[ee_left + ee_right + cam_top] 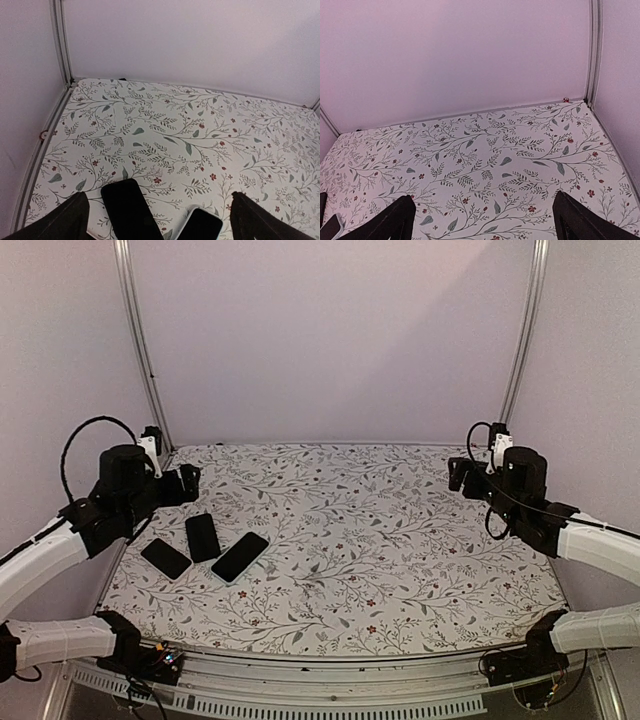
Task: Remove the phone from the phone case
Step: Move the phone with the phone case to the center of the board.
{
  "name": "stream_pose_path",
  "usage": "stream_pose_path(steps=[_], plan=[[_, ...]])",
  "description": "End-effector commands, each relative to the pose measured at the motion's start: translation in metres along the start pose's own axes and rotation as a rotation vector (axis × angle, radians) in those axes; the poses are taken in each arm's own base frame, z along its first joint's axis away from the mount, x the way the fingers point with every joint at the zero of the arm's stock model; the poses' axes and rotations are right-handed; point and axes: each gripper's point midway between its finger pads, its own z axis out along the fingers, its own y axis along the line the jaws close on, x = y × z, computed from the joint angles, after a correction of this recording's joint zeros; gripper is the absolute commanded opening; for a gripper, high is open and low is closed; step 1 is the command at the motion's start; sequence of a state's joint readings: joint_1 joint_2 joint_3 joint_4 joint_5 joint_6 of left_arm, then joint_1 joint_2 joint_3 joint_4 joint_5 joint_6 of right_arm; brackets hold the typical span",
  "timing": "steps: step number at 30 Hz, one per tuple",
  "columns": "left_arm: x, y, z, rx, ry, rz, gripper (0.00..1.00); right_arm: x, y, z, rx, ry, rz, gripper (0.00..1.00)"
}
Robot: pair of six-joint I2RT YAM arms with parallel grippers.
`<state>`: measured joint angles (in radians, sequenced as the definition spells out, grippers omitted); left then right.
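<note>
Three black phones lie face up at the left of the floral table. The right one (240,556) shows a pale case rim around its screen; in the left wrist view this phone (201,226) sits at the bottom edge. The middle phone (203,537) (129,210) and the left phone (166,558) show no clear rim. My left gripper (186,483) (159,196) hovers open high above the table, holding nothing. My right gripper (458,474) (483,196) hangs open over the table's far right, far from the phones.
The floral tabletop (380,540) is bounded by pale walls, with metal frame posts (140,350) at the back corners. A raised metal rail (40,155) runs along the table's left edge. A pale corner (334,226) shows at the bottom left of the right wrist view.
</note>
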<state>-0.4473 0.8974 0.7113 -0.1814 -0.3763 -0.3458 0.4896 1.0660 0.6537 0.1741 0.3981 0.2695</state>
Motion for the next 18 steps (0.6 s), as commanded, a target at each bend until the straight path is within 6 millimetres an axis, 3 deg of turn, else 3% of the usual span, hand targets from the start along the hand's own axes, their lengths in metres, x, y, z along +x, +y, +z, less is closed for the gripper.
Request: stream_pose_path(steps=[1,11,13,18], plan=[[0.066,-0.024,0.003,0.125,0.233,-0.027,0.99,0.03,0.014,-0.003,-0.102,0.119,0.074,0.99],[0.132,-0.047,0.01,0.155,0.474,0.028,0.99,0.076,0.039,-0.004,-0.203,0.344,0.197,0.99],[0.145,-0.056,0.012,0.177,0.518,0.048,0.99,0.091,0.039,-0.002,-0.188,0.403,0.195,0.99],[0.178,-0.066,0.02,0.183,0.635,0.105,0.98,0.106,0.04,0.003,-0.151,0.486,0.198,0.99]])
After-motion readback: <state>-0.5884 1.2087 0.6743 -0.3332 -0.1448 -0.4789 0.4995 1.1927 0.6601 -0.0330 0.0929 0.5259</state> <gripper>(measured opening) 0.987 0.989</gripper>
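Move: The phone in its pale-edged case lies about 12 cm to the left hand's right, level with it fore and aft and some 24 cm below. The black slab is about 5 cm ahead of that hand and 1 cm to its right; the dark slab is 10 cm to its left and 1 cm back, both equally low. From the right hand, the cased phone is roughly 65 cm left, 4 cm back and 24 cm down. The left hand sinks some 15 cm rightward towards the cased phone, tipping down 30 degrees; the right sinks leftward. ##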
